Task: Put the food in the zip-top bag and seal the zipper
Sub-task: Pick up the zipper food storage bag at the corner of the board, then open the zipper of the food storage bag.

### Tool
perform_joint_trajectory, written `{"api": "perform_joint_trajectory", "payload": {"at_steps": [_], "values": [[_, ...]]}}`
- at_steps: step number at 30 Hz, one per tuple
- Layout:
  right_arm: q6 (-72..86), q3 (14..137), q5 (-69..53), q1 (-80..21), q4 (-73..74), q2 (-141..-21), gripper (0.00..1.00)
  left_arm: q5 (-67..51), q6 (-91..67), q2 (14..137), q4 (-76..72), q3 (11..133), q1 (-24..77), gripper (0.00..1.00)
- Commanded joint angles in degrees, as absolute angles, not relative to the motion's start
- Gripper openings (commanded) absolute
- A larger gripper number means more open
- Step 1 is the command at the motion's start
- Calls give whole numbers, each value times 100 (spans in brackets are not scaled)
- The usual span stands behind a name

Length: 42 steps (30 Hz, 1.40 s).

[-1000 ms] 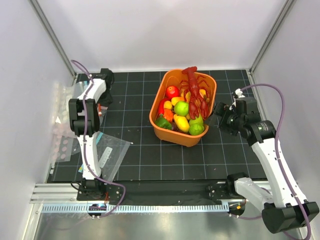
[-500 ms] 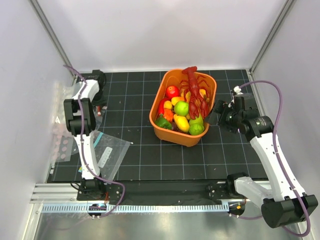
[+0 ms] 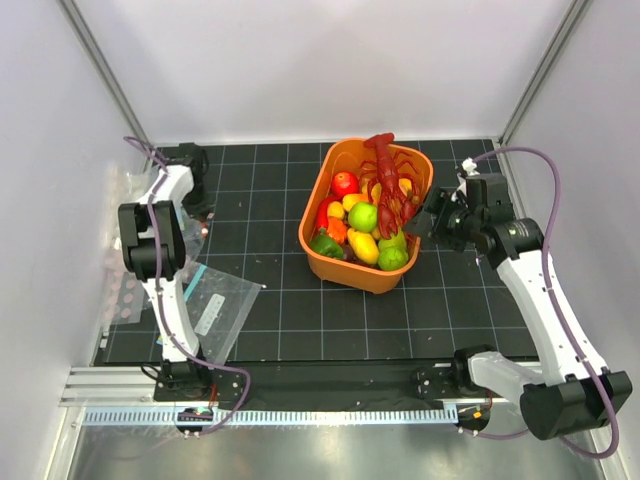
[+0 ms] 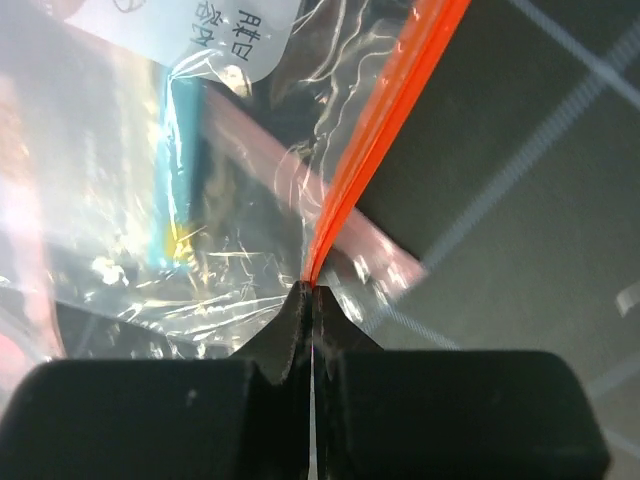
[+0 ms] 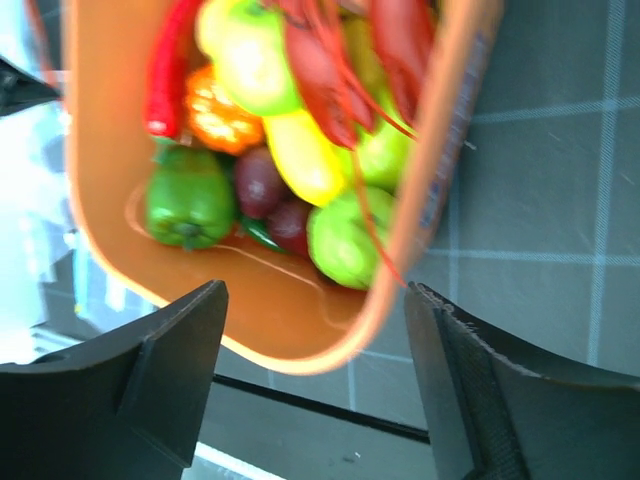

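In the left wrist view my left gripper [image 4: 313, 290] is shut on the red-orange zipper [image 4: 385, 130] of the clear, crinkly zip-top bag [image 4: 230, 240]. From above, that gripper [image 3: 200, 218] is at the far left of the mat and the arm hides most of the bag. The food lies in the orange basket [image 3: 350, 270]: the red lobster [image 3: 392, 185] on top, a light-green fruit [image 3: 362, 216] beside it. My right gripper [image 3: 432, 215] is open at the basket's right rim. Its jaws [image 5: 315, 300] straddle the rim, close to a green fruit [image 5: 345, 235] and the lobster [image 5: 320, 70].
The basket also holds yellow, orange, red and dark-green toy produce. A flat clear bag with a teal strip [image 3: 215, 305] lies near the left arm's base. White walls close the mat on the left, right and back.
My left gripper has shut on the zipper strip. My right gripper has moved toward the basket's right rim, its jaws slightly narrower.
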State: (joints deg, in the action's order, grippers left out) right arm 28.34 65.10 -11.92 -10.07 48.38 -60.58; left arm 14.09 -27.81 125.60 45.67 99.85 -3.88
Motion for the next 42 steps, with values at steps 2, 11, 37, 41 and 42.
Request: {"api": "perform_joint_trajectory", "payload": {"at_steps": [2,11,37,41,42], "values": [[2900,6899,-2046,-1055,4088,-6362,75,607,-2821,11096,4325,9468,-88,0],[3330,7549,-2127,-2082,3288,-7549,66,-1176,-3550,8651,3332,7007,237,0],[4122,10062,-1995,-3999,2987,-10783,56,-2180,-4878,5854,1987,4711,1371,0],[4122,10265,-1881,-4122,3111,-10942,53,-2206,-4773,5810,1969,4746,1468,0],[4122,10283,-1855,-4131,3120,-10960,53,-2206,-4755,5801,1977,4737,1476,0]]}}
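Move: The left hand already pinches the orange-zip bag near the near end of its zipper; the open space it carries it to lies about 19 cm back, 22 cm right and 17 cm up. From it the orange tub is about 43 cm right and 4 cm back, the dotted bags 13 cm left and 9 cm back, the blue-zip bag 28 cm back and 8 cm right. For the right hand the orange zipper is some 54 cm left, 26 cm ahead and 21 cm down, the tub 11 cm left, 16 cm ahead and 15 cm down. Rightward, back and upward, about 34 cm in all, the left hand carries the orange-zip bag towards the tub, still pinching it; its fingers swing from pointing down to pointing forward, right and down. Meanwhile the right hand sweeps some 29 cm left and a little forward across the tub towards the orange zipper, turning counter-clockwise and closing partway, easing off near the zipper. ##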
